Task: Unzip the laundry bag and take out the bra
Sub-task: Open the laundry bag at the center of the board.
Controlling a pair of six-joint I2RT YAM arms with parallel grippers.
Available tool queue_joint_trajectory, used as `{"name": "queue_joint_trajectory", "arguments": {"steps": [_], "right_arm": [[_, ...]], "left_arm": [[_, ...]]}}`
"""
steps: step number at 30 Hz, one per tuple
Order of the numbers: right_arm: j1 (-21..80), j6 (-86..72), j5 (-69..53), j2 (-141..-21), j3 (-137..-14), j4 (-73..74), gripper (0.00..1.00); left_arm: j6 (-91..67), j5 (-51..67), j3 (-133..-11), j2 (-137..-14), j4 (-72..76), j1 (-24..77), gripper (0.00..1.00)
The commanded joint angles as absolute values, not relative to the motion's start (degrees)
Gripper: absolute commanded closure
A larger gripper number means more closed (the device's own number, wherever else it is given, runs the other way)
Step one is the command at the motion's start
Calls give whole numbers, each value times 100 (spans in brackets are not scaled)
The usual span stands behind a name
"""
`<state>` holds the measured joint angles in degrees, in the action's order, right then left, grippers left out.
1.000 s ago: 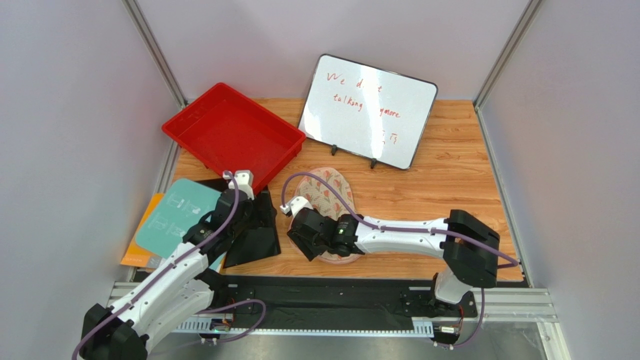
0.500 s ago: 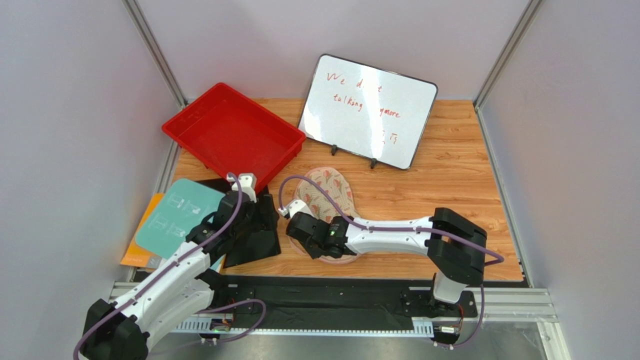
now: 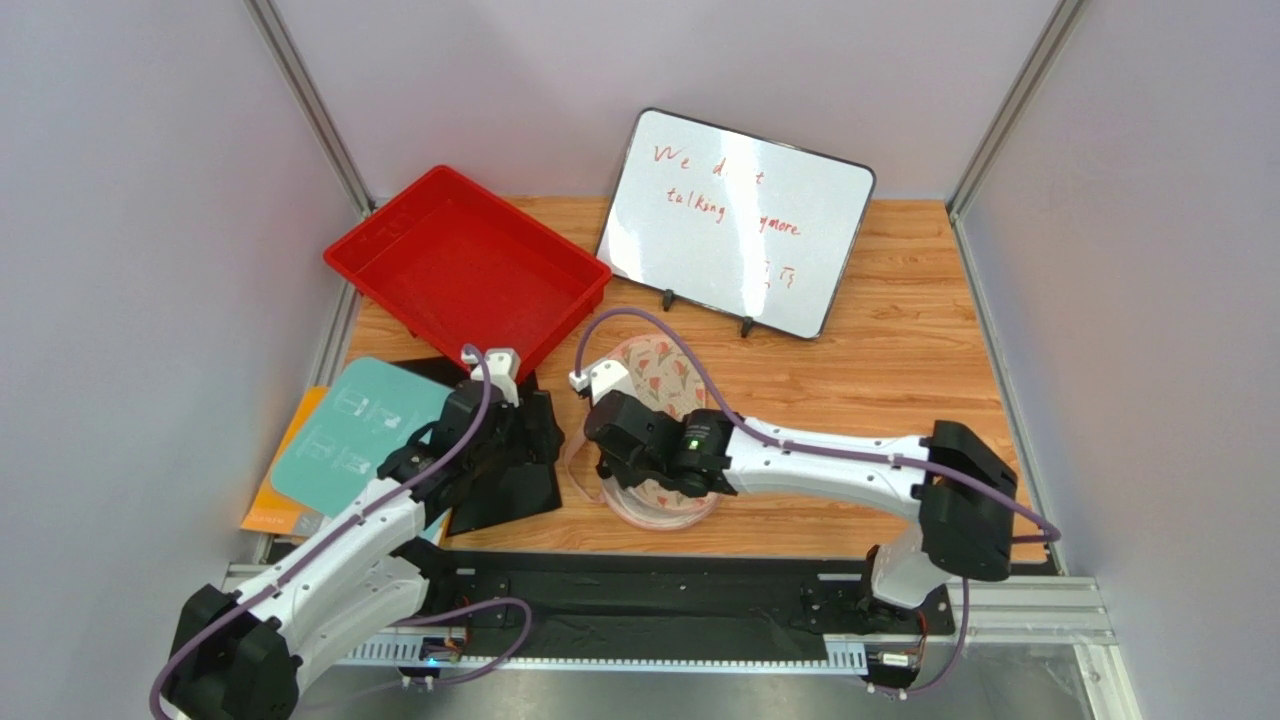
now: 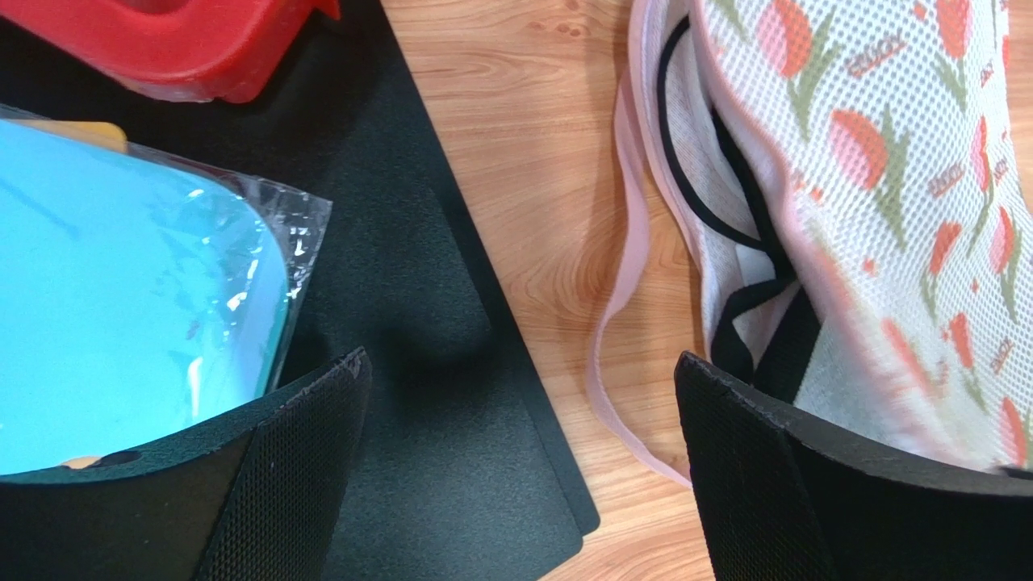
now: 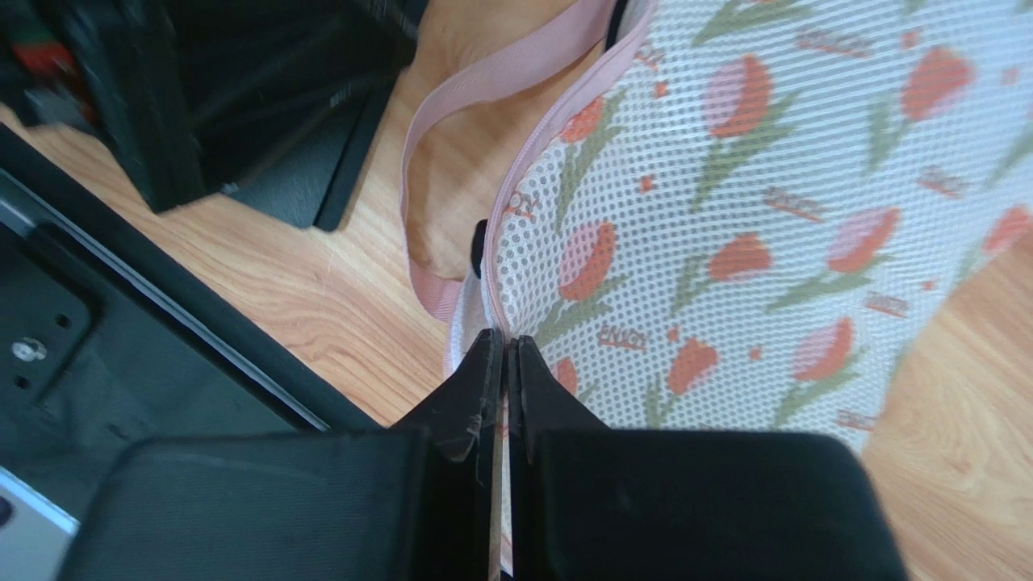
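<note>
The laundry bag [image 3: 658,372] lies mid-table, cream mesh with pink-red and green flowers [image 5: 752,218]. My right gripper [image 3: 622,447] is over its near-left edge. Its jaws are shut [image 5: 503,341] with the bag's pink-edged rim pinched between them. A pink loop [image 5: 485,85] trails off to the left. In the left wrist view the bag [image 4: 897,182] gapes along its pink zipper edging [image 4: 612,315]. Thin dark straps of the bra [image 4: 728,224] and pale fabric show inside. My left gripper [image 4: 519,375] hangs open just left of the bag, over a black mat [image 4: 424,363].
A red tray [image 3: 466,270] sits at the back left and a whiteboard [image 3: 736,218] stands behind the bag. A teal packet [image 3: 353,435] on an orange sheet [image 3: 278,495] lies at the left edge, beside the black mat [image 3: 504,483].
My right jaws have closed onto the bag's edge and that arm has drawn slightly back and up, lifting the rim. The left gripper has crept right toward the bag, still open.
</note>
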<state>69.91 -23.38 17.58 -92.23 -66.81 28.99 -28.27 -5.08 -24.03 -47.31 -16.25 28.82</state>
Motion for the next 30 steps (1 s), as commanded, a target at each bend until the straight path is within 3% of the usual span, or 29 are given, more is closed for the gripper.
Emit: {"name": "queue_joint_trajectory", "arguments": {"steps": [1,19,30], "right_arm": [[6768,-2732,2258,-8517,-6690,2909,100],[5801,-5008,4121,-6267,-4737,4059,100],[5801,-7169,5026,-6889,-4877,6150,100]], "left_arm": [[-2787,-185,-2434,-4930,-1283,2857,1],[-2672,-35,-2593,-5177,-1125,2856,2],[-2628,-35,-2628,-5212,-1116,2856,3]]}}
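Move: The right hand already pinches the free left edge of the laundry bag's upper flap. The bag's right-hand seam, over which the flap is to go, lies about 13 cm to its right, 1 cm farther out and 7 cm below. The bra, still under the flap, is some 6 cm right and 1 cm ahead, and the black sheet's middle 13 cm left and 2 cm back, both about 7 cm down. From the left hand that seam is roughly 20 cm right, level with it, 5 cm lower. Keeping its shut fingers on the flap's edge, the right hand lifts it about 5 cm while easing some 4 cm forward, then carries it in a low arc to the right, across the bag and past its right-hand seam, about 22 cm in all. On the way over, the hand sinks again to near its starting height and the wrist turns some 50 degrees clockwise, the edge still pinched at the end. ##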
